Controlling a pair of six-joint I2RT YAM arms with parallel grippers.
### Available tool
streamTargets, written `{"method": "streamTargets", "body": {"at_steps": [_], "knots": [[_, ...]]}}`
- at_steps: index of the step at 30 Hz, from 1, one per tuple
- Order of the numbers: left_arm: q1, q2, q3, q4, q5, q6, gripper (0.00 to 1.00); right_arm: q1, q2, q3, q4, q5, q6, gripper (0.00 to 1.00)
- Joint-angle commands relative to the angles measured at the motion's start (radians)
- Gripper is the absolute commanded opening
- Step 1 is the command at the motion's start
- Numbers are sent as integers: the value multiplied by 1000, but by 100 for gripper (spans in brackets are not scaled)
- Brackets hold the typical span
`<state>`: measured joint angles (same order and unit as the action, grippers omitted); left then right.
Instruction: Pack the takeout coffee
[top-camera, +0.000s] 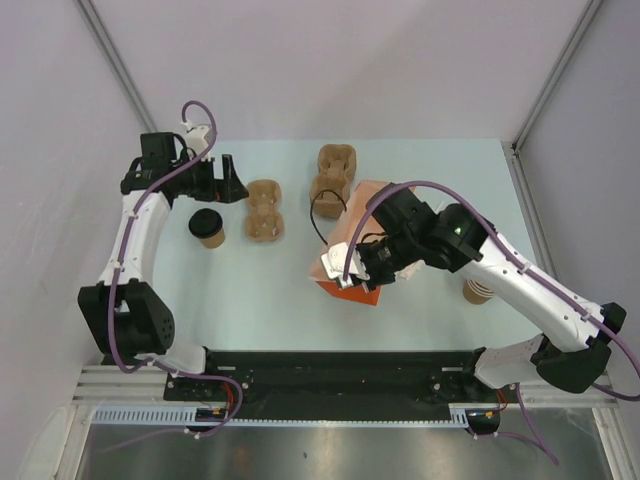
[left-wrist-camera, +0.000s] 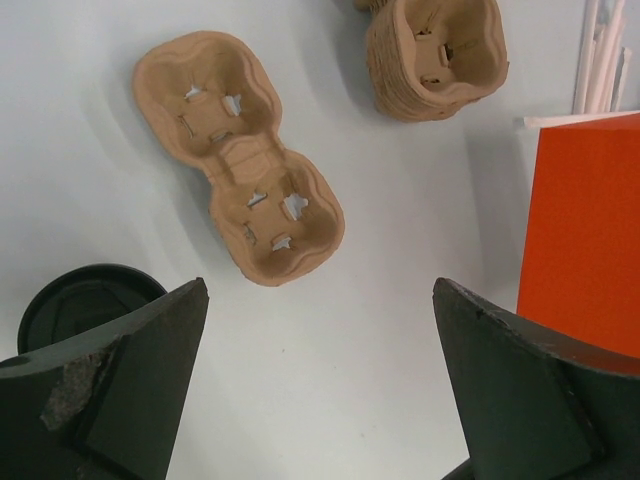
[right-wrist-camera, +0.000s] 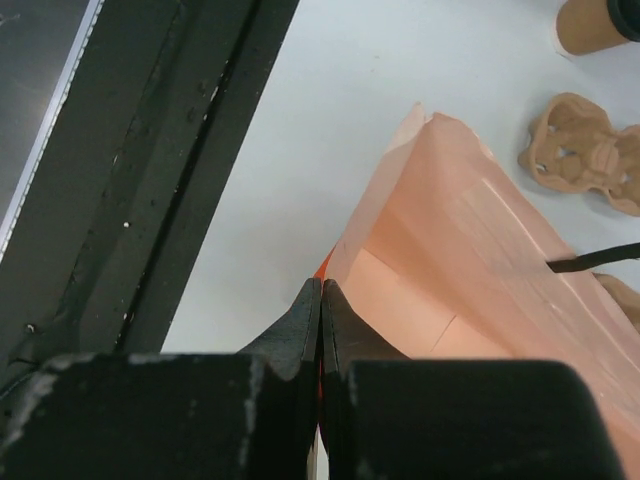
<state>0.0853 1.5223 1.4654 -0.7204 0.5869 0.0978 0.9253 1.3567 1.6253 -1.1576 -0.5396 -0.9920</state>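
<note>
The takeout coffee (top-camera: 206, 227), a tan paper cup with a black lid, stands upright at the table's left. It also shows as a black lid (left-wrist-camera: 85, 300) beside my left finger and at the top right corner of the right wrist view (right-wrist-camera: 595, 25). My left gripper (top-camera: 228, 180) (left-wrist-camera: 320, 300) hovers wide open just beyond the cup, with only bare table between its fingers. A brown two-cup carrier (top-camera: 265, 210) (left-wrist-camera: 240, 200) lies empty to the cup's right. My right gripper (top-camera: 348, 275) (right-wrist-camera: 320, 285) is shut on the near rim of an orange paper bag (top-camera: 355, 240) (right-wrist-camera: 480, 260), whose mouth gapes open.
A stack of pulp carriers (top-camera: 333, 175) (left-wrist-camera: 435, 55) sits at the back middle. A stack of lidless paper cups (top-camera: 478, 291) stands under my right arm. The bag's black cord handle (right-wrist-camera: 595, 258) loops out past its rim. The black base rail (right-wrist-camera: 150, 200) runs along the near edge.
</note>
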Motion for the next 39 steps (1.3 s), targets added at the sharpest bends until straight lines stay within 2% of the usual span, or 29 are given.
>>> {"method": "streamTargets", "body": {"at_steps": [1, 13, 16, 18, 23, 27, 29, 30, 34, 39], "knots": [[-1, -57, -39, 47, 21, 2, 99, 20, -42, -47, -4, 7, -108, 0], [-1, -45, -71, 68, 13, -26, 99, 11, -87, -119, -105, -55, -390, 1], [-2, -28, -59, 68, 21, -43, 100, 6, -108, -140, -93, -59, -396, 3], [-2, -22, -57, 75, 27, -49, 99, 6, -110, -143, -85, -51, -387, 12], [-2, -5, -53, 78, 30, -58, 99, -6, -125, -145, -59, -59, -369, 22], [-2, 13, -34, 75, 36, -61, 100, -8, -139, -143, -54, -56, -349, 46], [-2, 18, -31, 72, 39, -61, 99, -6, -157, -143, -33, -53, -321, 52], [-2, 22, -27, 72, 37, -61, 99, -3, -165, -143, -4, -46, -285, 62], [-4, 22, -27, 72, 42, -55, 100, 7, -197, -113, 65, -23, -191, 70], [-5, 30, -22, 59, 63, -18, 100, 6, -177, 38, 111, 38, -94, 73]]}}
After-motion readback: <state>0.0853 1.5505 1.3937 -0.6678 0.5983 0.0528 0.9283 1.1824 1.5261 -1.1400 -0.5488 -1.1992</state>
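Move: The right hand already pinches the near-left rim of the orange bag; the bag's middle is about 10 cm ahead of it, 4 cm to its right and 13 cm below. Beyond, on the table some 26 cm below the hand, the stacked carriers lie about 40 cm ahead and 3 cm left, the straws roughly 25 cm ahead and 20 cm right. From the left hand the bag's middle is about 15 cm back, 28 cm right and 8 cm below. Down some 4 cm goes the right hand, easing a little back and to the right while turning about 15 degrees counter-clockwise, and sets the orange bag onto the table, its rim still pinched. Then the fingers open wide, let go of the rim, and the hand lifts about 5 cm above the bag. The empty left hand sinks about 3 cm, fingers staying open. ##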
